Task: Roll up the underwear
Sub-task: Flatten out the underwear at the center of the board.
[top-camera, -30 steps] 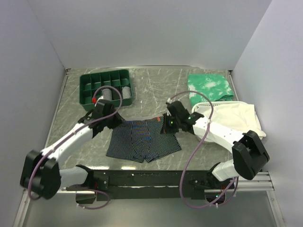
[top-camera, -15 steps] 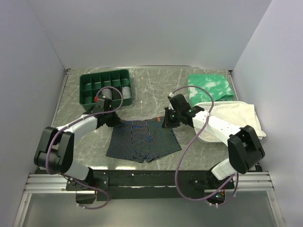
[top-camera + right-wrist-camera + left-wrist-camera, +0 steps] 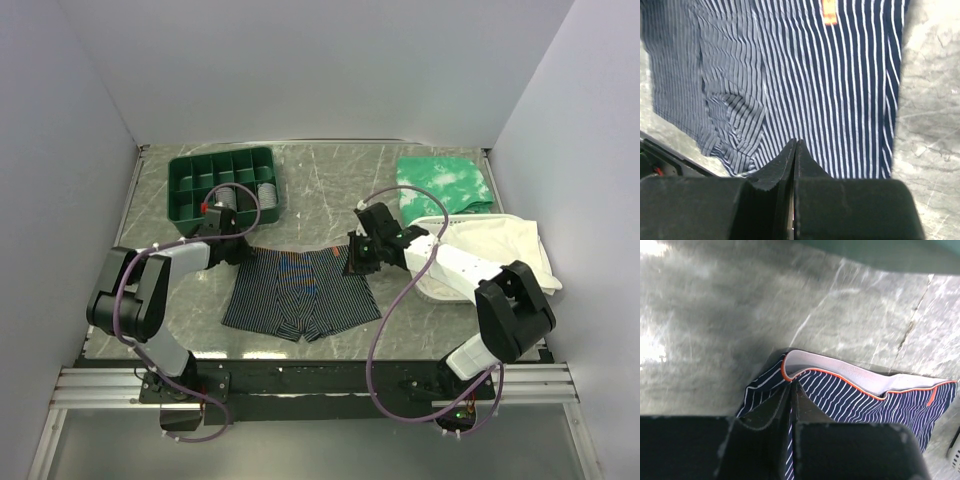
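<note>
The underwear (image 3: 300,292), navy with light pinstripes and an orange-edged waistband, lies spread flat at the table's middle. My left gripper (image 3: 233,250) is at its top left corner. In the left wrist view the fingers (image 3: 765,410) are shut with a strip of striped fabric pinched between them, just below the waistband corner (image 3: 786,369). My right gripper (image 3: 352,262) is at the underwear's top right. In the right wrist view it (image 3: 796,143) is shut over the flat striped fabric (image 3: 840,85), and no fabric shows between its fingers.
A green compartment tray (image 3: 190,200) holding grey rolled items stands behind the left gripper. A green-and-white mottled cloth (image 3: 445,182) lies at the back right. A large white cloth (image 3: 490,250) lies under the right arm. The table's front rail (image 3: 300,375) is near the underwear's leg hems.
The left arm's elbow has swung back, away from the left wall, while its gripper stayed at the waistband corner. The right gripper has barely moved. The underwear's top left corner is drawn out.
</note>
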`<state>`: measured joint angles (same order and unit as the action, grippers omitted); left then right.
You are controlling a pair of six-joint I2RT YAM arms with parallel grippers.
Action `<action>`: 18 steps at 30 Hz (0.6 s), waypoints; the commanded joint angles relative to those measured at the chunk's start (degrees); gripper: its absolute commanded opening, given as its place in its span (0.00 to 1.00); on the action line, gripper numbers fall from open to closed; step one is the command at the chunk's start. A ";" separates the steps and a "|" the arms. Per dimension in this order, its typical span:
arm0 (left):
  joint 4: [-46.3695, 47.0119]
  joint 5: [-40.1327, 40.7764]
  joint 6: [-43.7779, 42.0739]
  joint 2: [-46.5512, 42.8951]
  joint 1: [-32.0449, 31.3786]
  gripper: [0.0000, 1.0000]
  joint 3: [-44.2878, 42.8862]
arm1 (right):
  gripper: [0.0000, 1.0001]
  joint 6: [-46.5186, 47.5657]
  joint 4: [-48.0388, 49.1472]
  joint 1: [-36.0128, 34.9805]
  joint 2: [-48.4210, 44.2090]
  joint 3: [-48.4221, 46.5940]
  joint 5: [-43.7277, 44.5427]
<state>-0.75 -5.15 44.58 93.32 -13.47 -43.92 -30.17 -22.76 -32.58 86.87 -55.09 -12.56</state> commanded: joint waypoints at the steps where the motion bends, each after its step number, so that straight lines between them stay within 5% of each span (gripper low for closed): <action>1: 3.30 1.28 -0.98 1.17 0.55 0.11 1.12 | 0.01 -0.41 0.88 0.58 -1.35 1.91 1.82; 8: 0.93 2.51 -1.25 -3.66 0.73 0.26 1.82 | 0.06 -0.59 0.17 4.36 -3.19 4.11 3.42; 12: -4.94 1.81 -1.86 -9.10 0.82 0.63 -1.59 | 0.16 -0.15 -0.79 5.59 -5.39 4.73 3.15; 15: -7.68 1.29 -2.91 -11.13 0.73 0.99 -5.89 | 0.35 -0.06 -2.01 5.77 -7.32 5.60 3.94; 18: -9.53 -2.31 -3.97 -11.84 0.73 0.96 -9.94 | 0.46 -0.23 -2.98 5.86 -8.82 6.83 4.56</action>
<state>-8.27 -4.32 42.72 84.51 -12.86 -47.09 -30.59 -24.21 -26.98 81.80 -49.71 -9.52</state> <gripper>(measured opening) 0.963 0.387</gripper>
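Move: The left fingertips are at the underwear's left waistband corner; the middle of the underwear lies about 14 cm right of this hand and 10 cm back. The green tray's middle is roughly 18 cm ahead and 6 cm left. From the right hand, low over the right leg, the underwear's middle is some 13 cm left, 5 cm back and 3 cm below; the basket's middle is about 36 cm right and 3 cm ahead. Sweep the shut right gripper about 5 cm to the right, low over the right leg towards its side edge, dipping some 2 cm on the way, then easing up as the fingers part partway and the hand turns slightly clockwise. Keep the left gripper at the waistband corner first, then spread its fingers wide and lift clear, about 5 cm straight up. ##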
